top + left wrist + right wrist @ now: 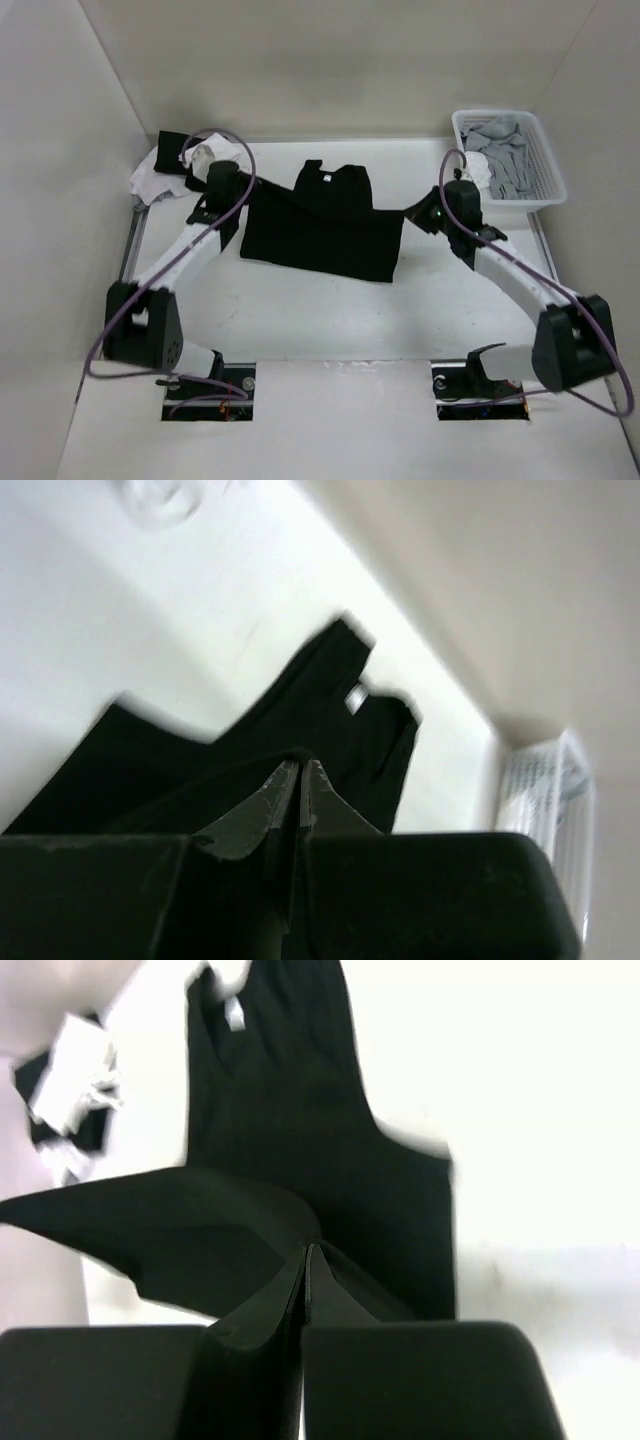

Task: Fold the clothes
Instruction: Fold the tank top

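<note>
The clothes [325, 225], one plain black garment, lie across the middle of the table with their two side corners raised off it. The tabs and a small white label point toward the back wall. My left gripper [237, 195] is shut on the left corner. In the left wrist view its tips [300, 765] pinch a fold of the black fabric [330, 710]. My right gripper [420, 213] is shut on the right corner. Its tips [310, 1248] meet on a raised ridge of the cloth [290, 1130] in the right wrist view.
A white basket [545, 160] with grey and white garments stands at the back right, also seen blurred as the basket [545, 780] from the left wrist. A heap of black and white cloths [170, 165] lies at the back left. White walls enclose the table.
</note>
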You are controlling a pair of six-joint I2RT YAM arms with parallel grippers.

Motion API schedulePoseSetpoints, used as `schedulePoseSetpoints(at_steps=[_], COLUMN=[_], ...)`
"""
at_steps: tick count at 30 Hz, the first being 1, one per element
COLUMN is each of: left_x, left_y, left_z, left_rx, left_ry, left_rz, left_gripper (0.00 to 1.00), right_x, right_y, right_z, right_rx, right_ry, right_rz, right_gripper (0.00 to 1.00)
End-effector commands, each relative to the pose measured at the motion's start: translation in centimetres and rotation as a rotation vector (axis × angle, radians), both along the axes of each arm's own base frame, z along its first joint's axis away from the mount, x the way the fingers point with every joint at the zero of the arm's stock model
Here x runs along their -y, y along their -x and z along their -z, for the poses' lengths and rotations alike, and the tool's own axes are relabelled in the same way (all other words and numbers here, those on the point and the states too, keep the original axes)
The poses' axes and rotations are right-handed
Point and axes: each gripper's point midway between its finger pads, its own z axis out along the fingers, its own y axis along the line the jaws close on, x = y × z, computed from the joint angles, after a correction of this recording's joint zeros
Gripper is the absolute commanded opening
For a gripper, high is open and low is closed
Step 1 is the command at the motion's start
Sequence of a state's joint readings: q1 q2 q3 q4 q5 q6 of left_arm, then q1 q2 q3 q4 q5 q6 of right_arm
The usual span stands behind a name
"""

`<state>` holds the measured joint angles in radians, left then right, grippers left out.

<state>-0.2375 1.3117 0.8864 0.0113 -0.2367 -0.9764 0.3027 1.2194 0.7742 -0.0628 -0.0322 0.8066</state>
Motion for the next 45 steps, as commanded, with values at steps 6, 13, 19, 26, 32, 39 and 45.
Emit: schedulePoseSetpoints(at_steps=[6, 13, 19, 26, 32, 39, 45], left_x=[-1.1, -0.3, 0.5, 1.7, -0.1, -2.2, -2.7], left_y=[-15.9, -22.7, -21.2, -9.0, -1.1, 0.8, -0.8], left_z=[-4.0, -1.0, -4.1, -0.5, 9.0, 14.2, 15.2], left_rx=[0.213, 0.221, 0.311, 0.231, 0.006, -0.12, -0.088], left_ry=[0.027, 0.036, -0.008, -0.049, -0.006, 0.052, 0.167], left_rz=[-0.091, -0.067, 0.02, 0.068, 0.029, 0.013, -0.007], left_gripper=[0.01, 0.1, 0.36, 0.36, 0.35, 0.44, 0.45], right_x=[0.4, 0.8, 1.5, -0.6, -2.4, -1.3, -1.2], right_y=[-15.2, -23.9, -23.4, -13.4, -5.4, -1.2, -0.4], right_z=[-3.9, -1.9, -3.0, -1.5, 3.8, 6.7, 9.4], right_rx=[0.153, 0.146, 0.174, 0.155, 0.066, 0.026, -0.035], right_ry=[-0.074, -0.111, -0.093, -0.002, 0.006, 0.017, 0.001], right_rz=[-0.012, 0.025, 0.082, 0.022, -0.038, -0.032, -0.019], right_gripper=[0.0, 0.04, 0.46, 0.29, 0.04, 0.39, 0.49])
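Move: My left hand holds one hem corner of the black tank top. The shoulder end that the hem goes over lies about 14 cm ahead, 17 cm right and 18 cm below; the white cloth on the pile is some 17 cm ahead and 12 cm left. From my right hand, on the other hem corner, the shoulder end is about 20 cm ahead, 17 cm left and 15 cm down; the white basket is 22 cm ahead and 25 cm right. With both hands together I keep swinging the hem forward over the tank top, a fast 22 cm or so that dips at its far end, where my fingers open and let it go. Then I draw both hands back as far and drop them towards the folded near corners, left tipping down slightly; my right fingers nearly shut on the way, then reopen, and both end half open. ##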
